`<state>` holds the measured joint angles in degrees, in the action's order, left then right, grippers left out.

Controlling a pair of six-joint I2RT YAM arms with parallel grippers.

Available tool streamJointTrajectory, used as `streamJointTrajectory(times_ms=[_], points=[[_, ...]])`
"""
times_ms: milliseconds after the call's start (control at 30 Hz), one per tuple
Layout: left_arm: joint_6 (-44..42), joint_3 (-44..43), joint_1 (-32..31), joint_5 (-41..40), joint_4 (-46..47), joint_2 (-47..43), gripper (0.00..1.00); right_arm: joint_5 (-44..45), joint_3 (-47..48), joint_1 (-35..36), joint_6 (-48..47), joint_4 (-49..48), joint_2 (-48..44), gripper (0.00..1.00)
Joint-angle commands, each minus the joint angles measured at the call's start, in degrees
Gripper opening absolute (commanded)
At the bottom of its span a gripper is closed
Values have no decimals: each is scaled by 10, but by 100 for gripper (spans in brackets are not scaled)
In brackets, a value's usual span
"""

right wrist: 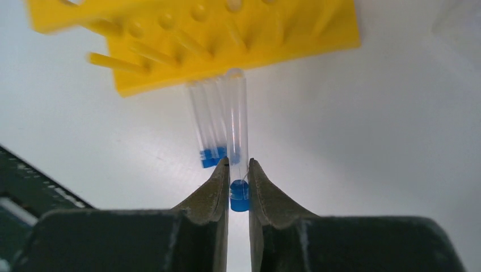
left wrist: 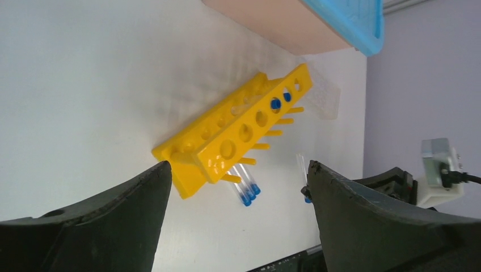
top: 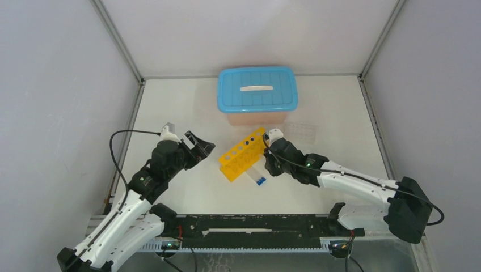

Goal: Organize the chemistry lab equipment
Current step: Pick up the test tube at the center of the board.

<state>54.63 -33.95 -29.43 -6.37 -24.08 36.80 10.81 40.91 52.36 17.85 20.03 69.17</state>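
Observation:
The yellow rack (top: 243,154) lies on its side at mid table, its pegs pointing toward the arms. Loose blue-capped tubes (top: 259,180) lie side by side just in front of it. My right gripper (top: 271,164) hovers over them, shut on one tube (right wrist: 238,124) near its blue cap, and this tube is lifted above the other tubes (right wrist: 207,130). Blue caps show inside two rack holes. My left gripper (top: 201,146) stands wide open to the left of the rack (left wrist: 227,141), holding nothing. The small clear tray (top: 303,131) lies behind the right gripper.
A box with a blue lid (top: 257,90) stands at the back centre, close behind the rack. A black rail (top: 249,226) runs along the near edge between the arm bases. Grey walls close in the table on the left, right and back.

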Motion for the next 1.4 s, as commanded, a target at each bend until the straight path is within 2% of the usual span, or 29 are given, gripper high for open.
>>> streamJointTrajectory(times_ms=[0,233,567,833,1200,1367], points=[[13,-59,0,57,50,14,92,-44,68,10,-20,41,-45,17],[48,-77,-3,160,108,54,90,-102,168,39,-46,74,-27,17],[87,-86,-6,206,127,65,88,-136,254,81,-52,71,16,17],[104,-74,-7,239,130,57,83,-144,273,86,-53,57,40,17],[74,-56,-7,354,129,84,75,-167,276,87,-55,55,44,17],[59,-63,-7,365,122,92,70,-173,276,87,-57,54,46,17]])
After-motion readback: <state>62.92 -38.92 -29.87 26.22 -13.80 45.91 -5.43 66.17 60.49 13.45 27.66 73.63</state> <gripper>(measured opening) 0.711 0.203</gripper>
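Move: The right hand already holds the test tube by its blue cap. The open left gripper it is bound for is about 21 cm to its left, 3 cm farther out and 10 cm higher. The yellow rack lies roughly 8 cm ahead, 8 cm left and 6 cm below; the loose tubes about 2 cm ahead, 4 cm left, 8 cm down. From the left hand the held tube is some 19 cm right, 1 cm back and 10 cm below, the rack 13 cm right, 5 cm ahead, 15 cm below. Keeping its pinch on the blue cap, the right hand lifts the tube about 13 cm while carrying it some 11 cm left towards the left gripper, turning counter-clockwise, then nearly stops. The left hand comes about 9 cm right to meet the bare glass end, also rising and easing back; it rolls its left side down, turns clockwise and begins narrowing its still wide-open fingers. ##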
